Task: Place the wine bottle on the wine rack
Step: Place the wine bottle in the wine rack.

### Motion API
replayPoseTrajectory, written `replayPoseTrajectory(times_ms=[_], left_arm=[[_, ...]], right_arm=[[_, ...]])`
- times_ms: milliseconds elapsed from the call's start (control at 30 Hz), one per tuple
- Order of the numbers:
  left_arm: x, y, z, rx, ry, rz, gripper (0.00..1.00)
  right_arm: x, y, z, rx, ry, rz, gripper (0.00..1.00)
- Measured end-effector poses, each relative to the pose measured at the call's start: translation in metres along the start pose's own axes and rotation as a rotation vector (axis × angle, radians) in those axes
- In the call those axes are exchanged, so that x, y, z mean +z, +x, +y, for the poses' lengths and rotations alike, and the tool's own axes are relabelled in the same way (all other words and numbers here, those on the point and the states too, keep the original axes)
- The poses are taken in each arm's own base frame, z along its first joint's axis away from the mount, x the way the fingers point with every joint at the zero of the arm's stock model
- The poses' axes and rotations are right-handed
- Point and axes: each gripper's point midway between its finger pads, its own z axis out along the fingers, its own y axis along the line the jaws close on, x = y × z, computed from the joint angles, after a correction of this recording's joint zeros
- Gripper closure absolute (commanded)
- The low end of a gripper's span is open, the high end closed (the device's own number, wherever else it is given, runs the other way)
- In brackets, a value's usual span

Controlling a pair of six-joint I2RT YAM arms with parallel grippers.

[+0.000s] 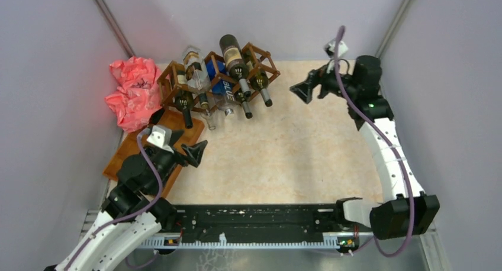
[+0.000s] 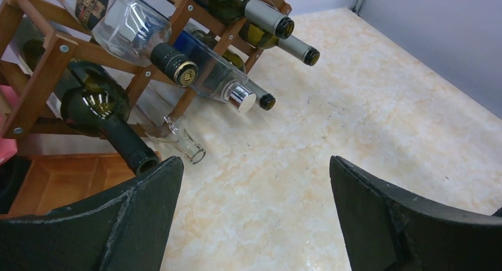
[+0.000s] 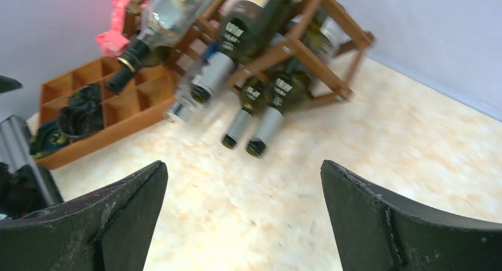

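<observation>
The wine rack (image 1: 170, 76), a dark brown wooden lattice, stands at the back of the table and holds several bottles lying with their necks towards the arms. A dark wine bottle (image 1: 232, 55) with a beige label lies on top of the rack, between two peaks. My right gripper (image 1: 312, 84) hovers to the right of the rack, open and empty; its wrist view shows the rack (image 3: 314, 55) and that bottle (image 3: 254, 22) ahead of its fingertips (image 3: 243, 164). My left gripper (image 1: 184, 145) is open and empty in front of the rack's left end (image 2: 44, 76).
A crumpled pink plastic bag (image 1: 131, 90) lies left of the rack. A flat brown compartment tray (image 1: 177, 122) sits under my left arm, with dark items in its cells (image 3: 77, 114). A clear glass bottle neck (image 2: 180, 141) sticks out at the rack's foot. Grey walls enclose the table.
</observation>
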Motion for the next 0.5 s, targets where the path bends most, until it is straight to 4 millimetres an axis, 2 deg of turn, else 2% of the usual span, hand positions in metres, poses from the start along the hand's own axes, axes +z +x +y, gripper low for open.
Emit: replayPoseTrajectory(times_ms=[67,167,233,333,500], left_arm=[[0.005,0.000,-0.003,-0.010,0.007,0.003,0.02],[0.016,0.001,-0.009,-0.019,0.021,0.036,0.02],[0.025,-0.006,-0.014,-0.021,0.030,0.055,0.01],[0.039,-0.031,-0.022,-0.025,0.044,0.051,0.02],[0.061,-0.097,-0.034,-0.028,0.056,-0.010,0.01]], right_arm=[[-0.023,0.005,-0.017,0.003,0.049,-0.016,0.02],[-0.056,0.014,-0.029,0.013,0.108,-0.030,0.01],[-0.075,0.015,-0.034,0.012,0.147,-0.045,0.02],[-0.096,0.010,-0.042,0.021,0.219,-0.073,0.01],[-0.109,-0.002,-0.052,0.070,0.328,-0.087,0.02]])
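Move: Roughly 18 cm ahead and 21 cm to the left of the right hand, about 8 cm lower, lies the middle of the just-placed wine bottle on top of the rack. Level with that height, a clear bottle sits some 12 cm to its left and 3 cm nearer. In the cells below it, about 9 cm lower, are a green bottle 5 cm to its right and the blue bottle 5 cm to its left. From the left hand the placed bottle is some 31 cm ahead and 13 cm right, about level. Drawing off empty and already clear of the bottle, the right hand swings about 12 cm to its right and slightly back, away from the rack, turning some 20 degrees clockwise. The left hand, idle until now, climbs about 10 cm, slowly at first and then fast, while edging right and forward towards the rack. Both grippers stay wide open and touch nothing. ##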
